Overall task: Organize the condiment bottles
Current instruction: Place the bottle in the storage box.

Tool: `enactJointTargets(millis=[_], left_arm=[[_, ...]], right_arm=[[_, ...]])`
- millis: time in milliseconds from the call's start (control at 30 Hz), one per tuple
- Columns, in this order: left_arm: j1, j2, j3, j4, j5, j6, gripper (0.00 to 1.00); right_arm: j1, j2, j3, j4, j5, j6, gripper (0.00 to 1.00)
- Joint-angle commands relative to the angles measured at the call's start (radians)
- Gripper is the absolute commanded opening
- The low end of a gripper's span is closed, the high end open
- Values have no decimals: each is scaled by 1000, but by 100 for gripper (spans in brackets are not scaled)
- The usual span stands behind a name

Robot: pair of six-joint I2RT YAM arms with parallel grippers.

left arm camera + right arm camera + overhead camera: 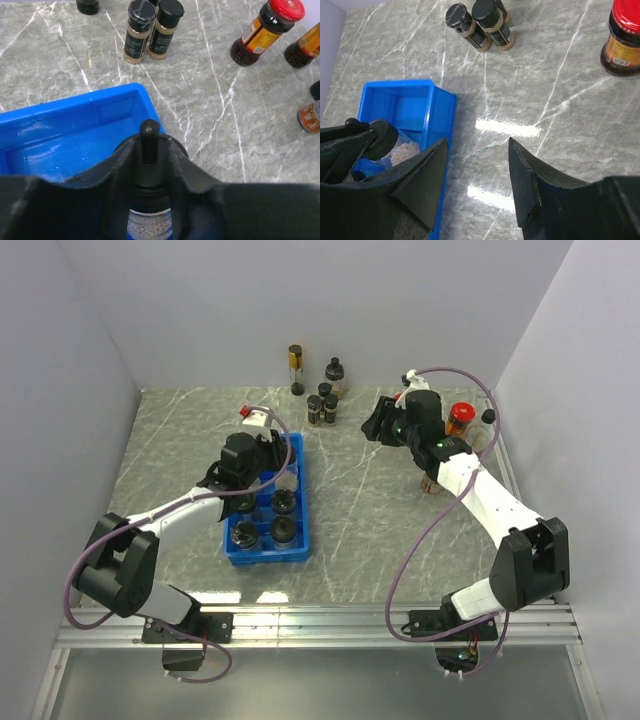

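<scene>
My left gripper [150, 142] is shut on a black-capped jar of white grains [148, 220], its fingers hugging both sides of the cap over the blue tray [75, 107]. From above, that jar [287, 481] sits at the tray's [297, 552] upper right, beside the left gripper [262, 472]. Four dark-capped jars [283, 530] stand in the tray's near compartments. My right gripper [477, 142] is open and empty above bare table; seen from above it [376, 425] hangs right of centre. Loose condiment bottles [322, 407] stand at the back.
A tall dark bottle [296, 368] and a round-capped one [334, 373] stand by the back wall. A red-capped sauce bottle [459, 420] and other bottles are behind the right arm, near the right wall. Three black-capped spice jars [480, 25] lie ahead of the right gripper.
</scene>
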State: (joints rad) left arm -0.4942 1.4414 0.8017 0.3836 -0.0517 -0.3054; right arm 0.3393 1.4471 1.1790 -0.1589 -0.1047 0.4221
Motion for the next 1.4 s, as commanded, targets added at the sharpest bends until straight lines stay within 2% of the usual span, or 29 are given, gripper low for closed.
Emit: enactJointTargets(millis=[0, 67, 200, 667, 900, 1000, 1133, 1367], left_arm=[[-14, 2, -48, -95, 24, -18, 31], [-15, -13, -55, -74, 7, -17, 27], [-15, -26, -23, -72, 6, 6, 1], [-33, -147, -41, -68, -53, 57, 1], [-63, -197, -209, 148, -143, 72, 1], [-72, -181, -231, 216, -175, 84, 1], [-75, -158, -240, 305, -217, 111, 1], [-76, -99, -154, 339, -209, 141, 0]], right_arm=[[-6, 2, 51, 10, 14, -9, 59], [-6, 4, 51, 12, 13, -13, 59], [-6, 10, 56, 12, 10, -9, 59], [-6, 39, 64, 15, -4, -11, 58], [-6, 64, 67, 15, -18, -3, 57], [-5, 82, 65, 10, -27, 0, 57], [-6, 95, 67, 4, -33, 4, 57], [-5, 95, 77, -10, -21, 1, 56]])
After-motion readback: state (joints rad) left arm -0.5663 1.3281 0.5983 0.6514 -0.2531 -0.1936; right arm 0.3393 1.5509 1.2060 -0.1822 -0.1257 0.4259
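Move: The bottle's black spout sits between the left hand's parted fingers; its middle is about 1 cm back and 6 cm below. The storage box's next black-capped bottle stands roughly 9 cm back and 8 cm down, level left-right, and the spice shakers some 14 cm ahead, 8 cm right and 9 cm down. From the right hand, the bottle lies about 19 cm left, 4 cm back and 12 cm lower. Closing first, the left fingers pinch the bottle's spout, then draw back about 3 cm while rising 1.5 cm and easing 2 cm to the left, away from the spice shakers, before coming forward again by roughly 1 cm. The hand tips its fingers down some 10 degrees and keeps its grip. The right hand, still open and empty, sinks nearly 4 cm over bare table. ##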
